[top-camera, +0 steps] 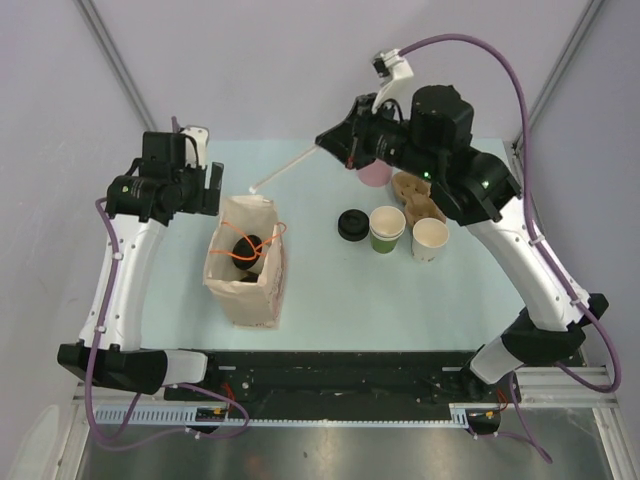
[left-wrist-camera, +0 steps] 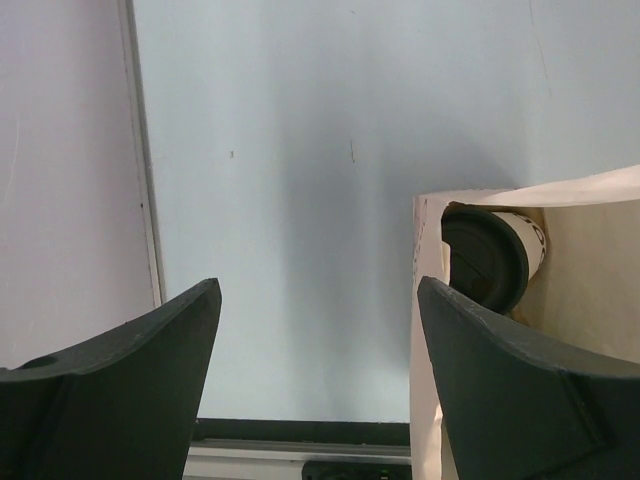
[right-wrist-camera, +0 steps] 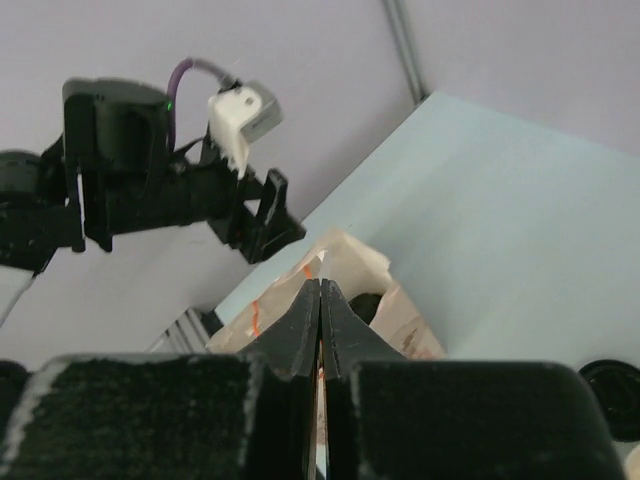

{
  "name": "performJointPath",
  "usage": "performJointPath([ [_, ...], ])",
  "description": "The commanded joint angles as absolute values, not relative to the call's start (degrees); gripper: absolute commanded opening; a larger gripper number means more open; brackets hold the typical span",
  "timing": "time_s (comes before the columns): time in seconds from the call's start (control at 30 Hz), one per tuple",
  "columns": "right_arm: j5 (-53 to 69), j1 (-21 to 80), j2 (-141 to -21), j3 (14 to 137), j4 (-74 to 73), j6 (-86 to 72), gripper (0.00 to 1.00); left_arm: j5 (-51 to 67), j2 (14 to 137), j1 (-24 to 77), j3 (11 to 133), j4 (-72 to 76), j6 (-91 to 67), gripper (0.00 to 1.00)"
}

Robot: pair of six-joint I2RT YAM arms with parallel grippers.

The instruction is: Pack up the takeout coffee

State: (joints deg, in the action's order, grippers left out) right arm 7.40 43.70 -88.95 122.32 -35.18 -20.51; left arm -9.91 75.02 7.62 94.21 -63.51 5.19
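Note:
A brown paper bag (top-camera: 245,285) stands open on the table's left half. Inside it sits a white takeout coffee cup with dark lettering and a black lid (top-camera: 246,247) (left-wrist-camera: 485,255). A green cup (top-camera: 387,228) and a white cup (top-camera: 431,239) stand uncovered to the right, with a loose black lid (top-camera: 352,224) beside them. My left gripper (top-camera: 205,185) (left-wrist-camera: 318,290) hangs open just left of the bag (left-wrist-camera: 425,300), with nothing in it. My right gripper (top-camera: 323,140) (right-wrist-camera: 320,285) is shut on a thin white straw (top-camera: 285,167) that slants down toward the bag's back rim.
A pink cup (top-camera: 375,173) and a brown cardboard cup carrier (top-camera: 415,195) sit under my right arm at the back. Orange handles (top-camera: 262,245) loop across the bag's mouth. The left arm (right-wrist-camera: 150,200) shows beyond the bag (right-wrist-camera: 360,265) in the right wrist view.

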Motion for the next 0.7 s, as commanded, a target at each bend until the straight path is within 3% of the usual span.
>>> performJointPath([
  [0.0, 8.27, 48.24, -91.31, 125.15, -40.94, -20.39, 0.0, -10.46, 74.8, 6.51, 95.8, -61.61, 6.42, 0.85],
  [0.37, -3.24, 52.47, -99.4, 129.99, -41.57, -12.05, 0.0, -9.14, 73.13, 5.45, 94.04, -61.61, 6.15, 0.86],
  [0.67, 5.77, 51.07, -108.71, 134.46, -40.96, -11.24, 0.0, -8.26, 73.83, 5.01, 94.66, -61.52, 6.06, 0.86],
])
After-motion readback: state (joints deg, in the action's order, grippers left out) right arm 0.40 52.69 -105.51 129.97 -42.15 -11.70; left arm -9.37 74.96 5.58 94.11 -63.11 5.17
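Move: The right hand holds a white stirrer pointing leftwards. The paper bag it is taken to stands about 20 cm to the left, some 2 cm farther out and roughly 38 cm below. The black lid lies some 18 cm ahead and 3 cm right, the stacked cups 15 cm ahead and 11 cm right, both far below. From the left hand the bag is about 9 cm right, level fore and aft, 18 cm below. Still pinching the stirrer, the right hand sinks about 10 cm and moves 9 cm left towards the bag. ##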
